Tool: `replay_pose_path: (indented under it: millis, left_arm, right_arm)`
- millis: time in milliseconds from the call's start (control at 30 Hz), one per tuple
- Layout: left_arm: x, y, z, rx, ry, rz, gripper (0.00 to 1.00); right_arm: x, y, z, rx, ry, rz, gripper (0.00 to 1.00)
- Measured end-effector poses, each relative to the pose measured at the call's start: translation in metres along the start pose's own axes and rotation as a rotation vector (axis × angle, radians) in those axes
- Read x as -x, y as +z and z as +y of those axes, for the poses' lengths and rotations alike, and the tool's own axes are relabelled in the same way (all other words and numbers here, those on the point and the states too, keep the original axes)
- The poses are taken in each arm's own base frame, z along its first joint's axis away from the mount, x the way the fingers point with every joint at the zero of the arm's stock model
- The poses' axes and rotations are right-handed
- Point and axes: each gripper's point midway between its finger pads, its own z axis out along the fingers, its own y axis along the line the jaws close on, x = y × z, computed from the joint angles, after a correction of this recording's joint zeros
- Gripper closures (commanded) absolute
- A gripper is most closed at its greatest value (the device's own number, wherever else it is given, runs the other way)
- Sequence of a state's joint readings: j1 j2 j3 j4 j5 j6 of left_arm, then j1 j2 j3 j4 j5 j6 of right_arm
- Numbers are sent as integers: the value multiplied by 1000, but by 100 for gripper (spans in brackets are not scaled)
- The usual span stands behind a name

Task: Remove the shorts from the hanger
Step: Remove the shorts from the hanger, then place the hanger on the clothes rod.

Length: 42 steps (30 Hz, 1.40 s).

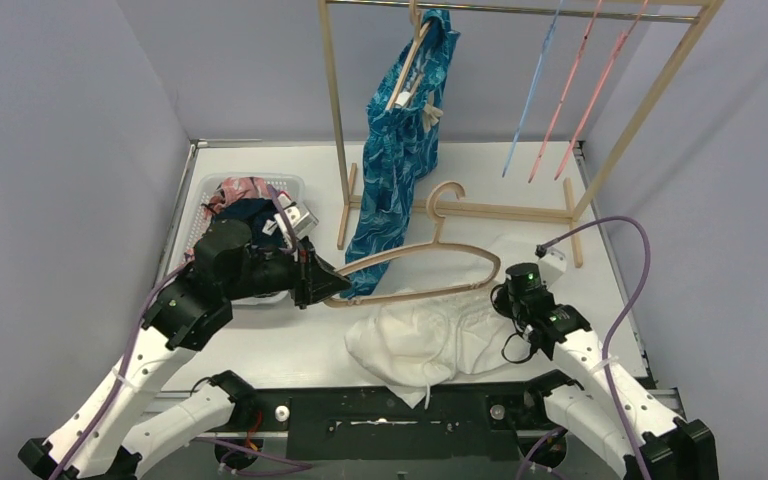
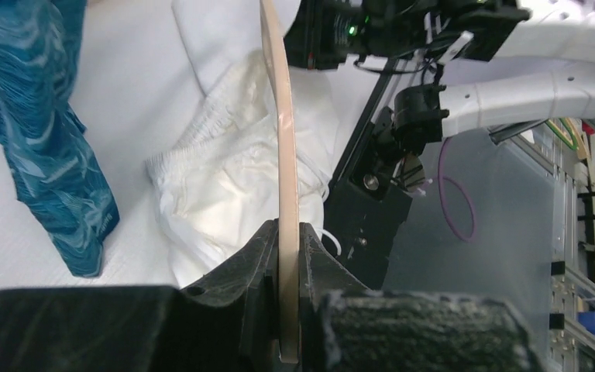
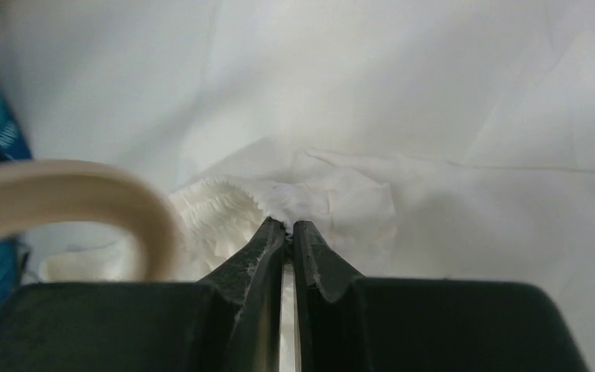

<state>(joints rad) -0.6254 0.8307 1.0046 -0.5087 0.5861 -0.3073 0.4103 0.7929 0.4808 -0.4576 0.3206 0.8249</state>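
Note:
My left gripper is shut on the left end of a beige wooden hanger, which I hold well above the table. The white drawstring shorts lie crumpled under the hanger's right half. On their gathered waistband my right gripper is shut, pinching a fold of white cloth beside the hanger's curved end. A blue leaf-pattern dress hangs from another wooden hanger on the rack.
A wooden clothes rack stands at the back, with one blue and two pink empty hangers on its rail. A white basket at the left holds pink floral and navy shorts. Grey walls close in on both sides.

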Motion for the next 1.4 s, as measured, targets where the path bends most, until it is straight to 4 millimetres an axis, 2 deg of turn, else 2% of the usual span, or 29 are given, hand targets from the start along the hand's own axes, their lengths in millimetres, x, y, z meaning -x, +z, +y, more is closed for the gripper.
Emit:
replay_pose_path:
  millis: [67, 133, 267, 333, 400, 533, 600, 900, 1067, 1200, 1300, 1400]
  left_arm:
    - [11, -9, -5, 13, 26, -33, 100]
    - [16, -16, -8, 29, 41, -56, 100]
    - [14, -23, -6, 60, 41, -64, 100]
    - [14, -24, -5, 69, 38, -66, 100]
    - [13, -23, -3, 77, 31, -67, 100]
    - [13, -22, 2, 103, 10, -77, 100]
    - [15, -22, 5, 122, 0, -87, 100]
    - [36, -16, 6, 120, 10, -159, 100]
    - [49, -7, 20, 170, 15, -190, 100]
    - [67, 8, 28, 205, 29, -208, 100]
    - [82, 24, 23, 211, 74, -210, 100]
    - [93, 40, 7, 228, 150, -219, 100]
  right_arm:
    - [-20, 10, -12, -17, 13, 68, 100]
    - [-34, 14, -15, -11, 18, 120, 100]
    - [-36, 15, 1, 65, 31, 143, 98]
    - [-34, 13, 8, 102, 36, 144, 92]
    - [-31, 11, 14, 136, 41, 138, 77]
    - [-20, 2, 25, 198, 68, 99, 39]
    - [-14, -2, 30, 224, 87, 77, 31]
    - [-4, -6, 31, 228, 146, 37, 26]
    - [2, -8, 29, 204, 171, 19, 25]
    - [10, -12, 30, 207, 195, -9, 25]
    - [13, -14, 29, 206, 213, -22, 25]
    - [17, -19, 28, 214, 234, -40, 25]
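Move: The left hand still holds the wooden hanger by one end. The rail's free stretch right of the teal shorts lies some 28 cm ahead of it, 20 cm to the right and 22 cm up; the teal shorts hang about 18 cm ahead, 10 cm right, about level. The right hand still pinches the white shorts' waistband; their middle lies about 8 cm back, 15 cm left and 7 cm below. The right fingers keep their pinch on the white shorts' waistband while the hand dips about 4 cm, then open wide, let go and rise clear above it, the hand rolling some 15 degrees. The left hand keeps its grip and carries the bare hanger forward about 7 cm and up about 6 towards the rail, easing left before swinging right, turned counter-clockwise. ##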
